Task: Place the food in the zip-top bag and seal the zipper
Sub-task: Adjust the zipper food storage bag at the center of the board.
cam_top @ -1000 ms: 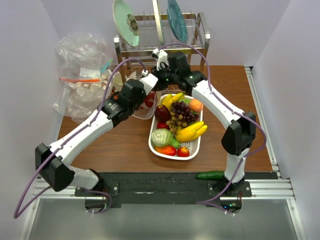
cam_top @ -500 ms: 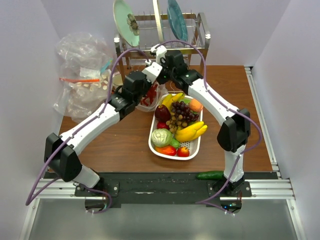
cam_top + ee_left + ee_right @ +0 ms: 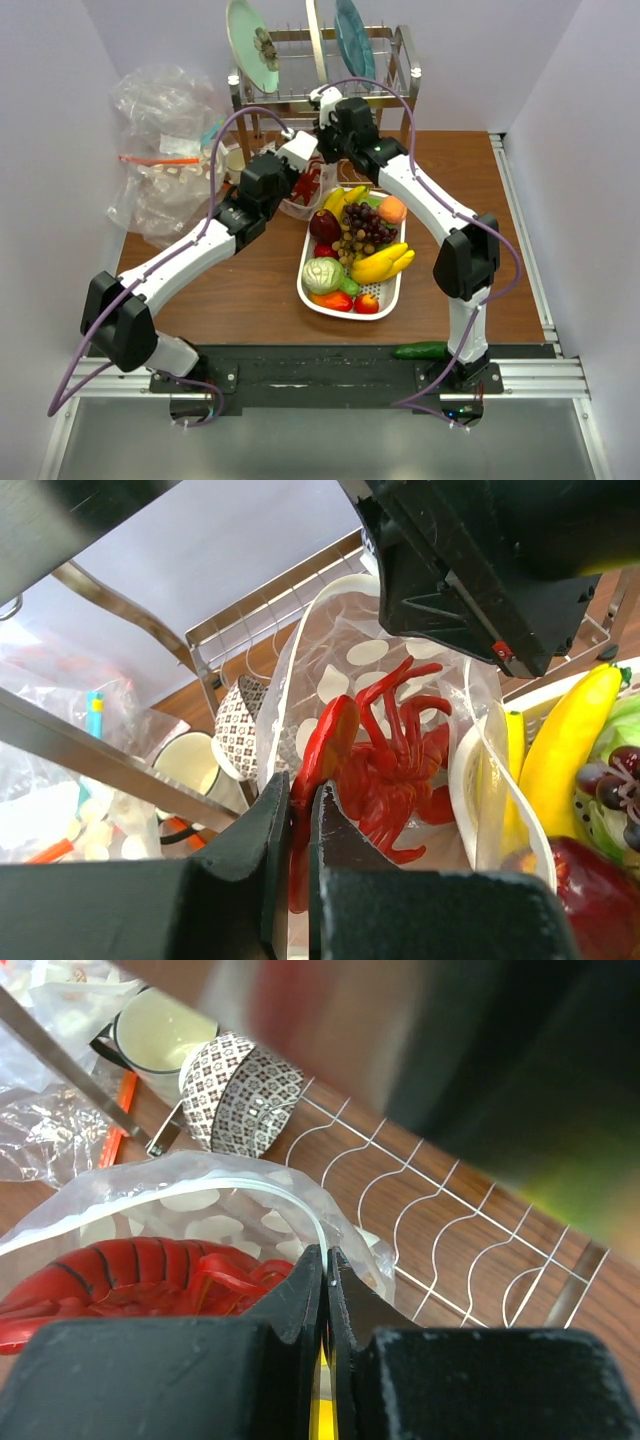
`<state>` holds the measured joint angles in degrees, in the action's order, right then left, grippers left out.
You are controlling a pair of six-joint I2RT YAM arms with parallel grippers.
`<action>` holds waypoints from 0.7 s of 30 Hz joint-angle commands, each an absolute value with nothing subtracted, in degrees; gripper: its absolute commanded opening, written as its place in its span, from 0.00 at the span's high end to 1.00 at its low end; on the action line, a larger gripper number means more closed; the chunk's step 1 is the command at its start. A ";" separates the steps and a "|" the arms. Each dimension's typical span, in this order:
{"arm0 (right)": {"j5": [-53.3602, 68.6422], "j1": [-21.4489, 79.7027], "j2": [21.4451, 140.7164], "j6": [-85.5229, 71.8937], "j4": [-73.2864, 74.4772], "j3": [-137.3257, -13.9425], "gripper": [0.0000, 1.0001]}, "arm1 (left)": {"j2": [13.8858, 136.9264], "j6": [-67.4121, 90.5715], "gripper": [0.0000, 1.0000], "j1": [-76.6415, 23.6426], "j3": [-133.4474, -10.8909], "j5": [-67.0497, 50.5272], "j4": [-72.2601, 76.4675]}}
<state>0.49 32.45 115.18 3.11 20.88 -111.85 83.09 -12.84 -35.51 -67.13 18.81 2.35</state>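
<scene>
My left gripper [image 3: 303,800] is shut on the tail of the red lobster [image 3: 390,760] and holds it in the mouth of the white-dotted zip-top bag [image 3: 370,650]. From above, the lobster [image 3: 307,186] sits just left of the white tray [image 3: 305,285]. My right gripper [image 3: 327,1255] is shut on the bag's mouth edge at the zipper [image 3: 260,1182], holding it up, with the lobster [image 3: 130,1270] seen through the bag below. In the tray lie a dark red apple [image 3: 323,225], a peach [image 3: 392,209], an orange-red pepper [image 3: 335,300] and a small red fruit [image 3: 367,303].
The tray also holds bananas [image 3: 382,264], grapes [image 3: 360,232] and a pale green cabbage [image 3: 323,274]. A dish rack [image 3: 320,95] with plates stands right behind the grippers, with a patterned cup [image 3: 238,742] and a cream mug [image 3: 185,765] under it. A bulky clear bag [image 3: 165,150] is at the far left. A cucumber [image 3: 420,350] lies on the near rail.
My left arm has reached farther back and right with the lobster, toward the rack. My right gripper has drawn back with the bag's edge.
</scene>
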 commanded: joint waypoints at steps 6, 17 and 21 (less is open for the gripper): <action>-0.88 31.99 117.25 3.25 20.65 -117.86 0.96 | 91.58 -8.09 0.63 -35.16 -66.36 10.55 -7.82; -0.35 31.47 116.90 3.25 21.01 -117.25 0.96 | 82.89 -7.38 0.36 -35.07 -68.55 12.31 -13.18; -0.26 31.46 116.89 2.99 21.09 -116.81 0.96 | 80.43 -7.03 0.35 -35.07 -71.18 10.64 -14.67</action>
<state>0.56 32.03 116.95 3.07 21.93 -116.11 84.40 -8.23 -34.87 -66.65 12.82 -12.71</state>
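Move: My left fingers still pinch the red lobster's claw. The lobster's body, down in the open bag, lies about 4 cm ahead of my left hand, 3 cm to its right and 8 cm below. The patterned cup stands some 8 cm ahead and 9 cm left, the eggplant roughly 6 cm back and 6 cm right, both about 20 cm lower. From my right hand, the lobster is about 7 cm back, 3 cm left and 8 cm below. I open my left fingers well past half and let go of the claw, dipping the hand about 10 cm beside the bag's near rim while the wrist tips down some 15 degrees; then I ease back about 3 cm and start up again. My right hand keeps its pinch on the rim, rising barely 1 cm. ##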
